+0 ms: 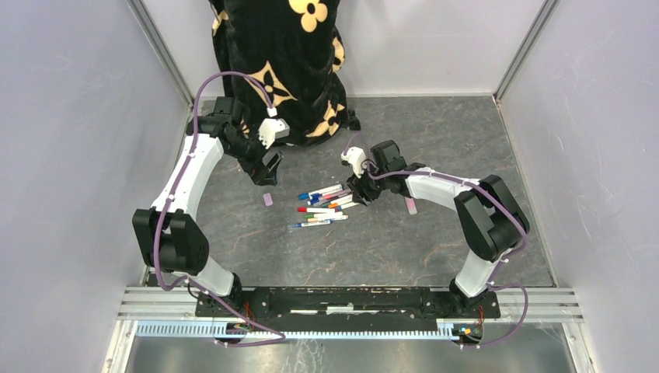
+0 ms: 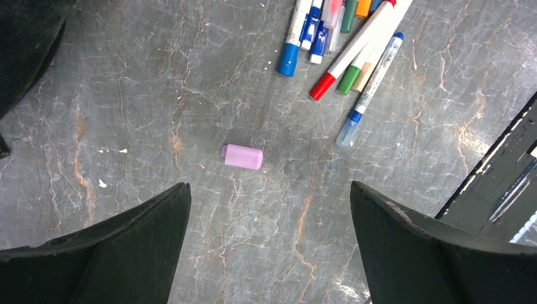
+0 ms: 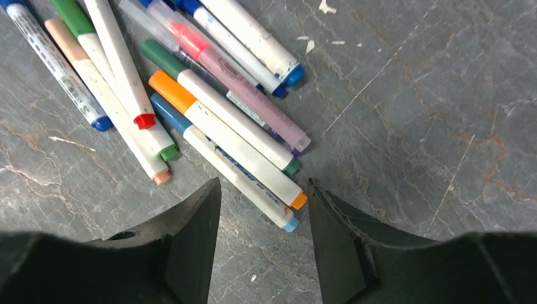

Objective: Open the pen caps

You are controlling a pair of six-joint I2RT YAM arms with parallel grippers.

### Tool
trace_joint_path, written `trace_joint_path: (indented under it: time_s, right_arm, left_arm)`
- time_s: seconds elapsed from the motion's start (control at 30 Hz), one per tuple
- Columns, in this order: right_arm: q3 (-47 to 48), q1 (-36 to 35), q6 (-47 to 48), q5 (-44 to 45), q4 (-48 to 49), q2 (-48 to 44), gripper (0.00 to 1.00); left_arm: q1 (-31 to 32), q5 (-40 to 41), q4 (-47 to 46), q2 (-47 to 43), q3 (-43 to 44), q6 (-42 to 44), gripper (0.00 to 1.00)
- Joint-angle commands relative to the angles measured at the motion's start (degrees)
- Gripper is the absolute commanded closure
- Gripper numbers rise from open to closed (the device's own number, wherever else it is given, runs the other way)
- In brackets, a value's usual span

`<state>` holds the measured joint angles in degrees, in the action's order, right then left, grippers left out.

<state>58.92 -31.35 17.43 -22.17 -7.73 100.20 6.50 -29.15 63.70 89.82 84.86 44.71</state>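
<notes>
Several pens (image 1: 322, 206) with white barrels and coloured ends lie in a loose pile mid-table. A loose pink pen cap (image 1: 268, 199) rests on its side left of the pile. My left gripper (image 1: 268, 172) hovers just behind the cap, open and empty. In the left wrist view the cap (image 2: 242, 156) lies ahead of the wide-apart left gripper (image 2: 270, 184). My right gripper (image 1: 361, 190) is at the pile's right end. In the right wrist view it (image 3: 263, 180) stands open, the light-blue pen end (image 3: 289, 223) and orange pen end (image 3: 299, 201) between its fingers, untouched.
A black cloth with cream flowers (image 1: 280, 54) hangs at the back, behind the left arm. A small pink piece (image 1: 410, 205) lies on the table right of the right gripper. Grey walls close in both sides, and a metal rail (image 1: 350, 299) runs along the near edge.
</notes>
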Motion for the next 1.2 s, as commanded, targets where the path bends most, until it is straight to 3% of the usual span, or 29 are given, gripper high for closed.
trace_joint_path:
  time_s: [0.0,0.6,1.17]
  right_arm:
    - [-1.8,0.1,0.7,1.3,1.2,-0.9,0.42]
    - [-4.0,0.2,-0.9,-1.2,2.9,2.2,0.49]
    - [-15.1,-0.3,-5.3,6.5,6.7,-6.4,0.47]
  left_arm:
    - [-0.1,-2.1,2.1,-0.4,2.2,0.7,0.0]
    - [-0.1,-2.7,2.3,-0.5,2.5,1.3,0.0]
    - [-0.2,-1.9,0.6,-0.8,2.2,-0.9,0.0]
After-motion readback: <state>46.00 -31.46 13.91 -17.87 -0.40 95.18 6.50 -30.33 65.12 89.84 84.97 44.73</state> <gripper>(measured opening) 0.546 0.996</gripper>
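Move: The light-blue-ended pen's middle is about 5 cm to the right hand's left, 1 cm nearer the base and 4 cm below; its tail is almost under the fingers. Beside it, the orange-capped pen's middle lies level ahead and some 7 cm left, the dark-green-capped one 9 cm left and 1 cm farther out. A green-capped pen lies 12 cm left and 5 cm back. From the left hand, the light-blue-ended pen is roughly 23 cm right, level ahead, 17 cm down. Down first, easing a little back, the right hand sinks about 3 cm to the tail ends of the light-blue-ended and orange-capped pens; then it sweeps low, back and to the right, ending some 3 cm back and 3 cm right of its start. The fingers stay about half open, the outer one pushing the tails back, and the wrist turns about 5 degrees clockwise. ##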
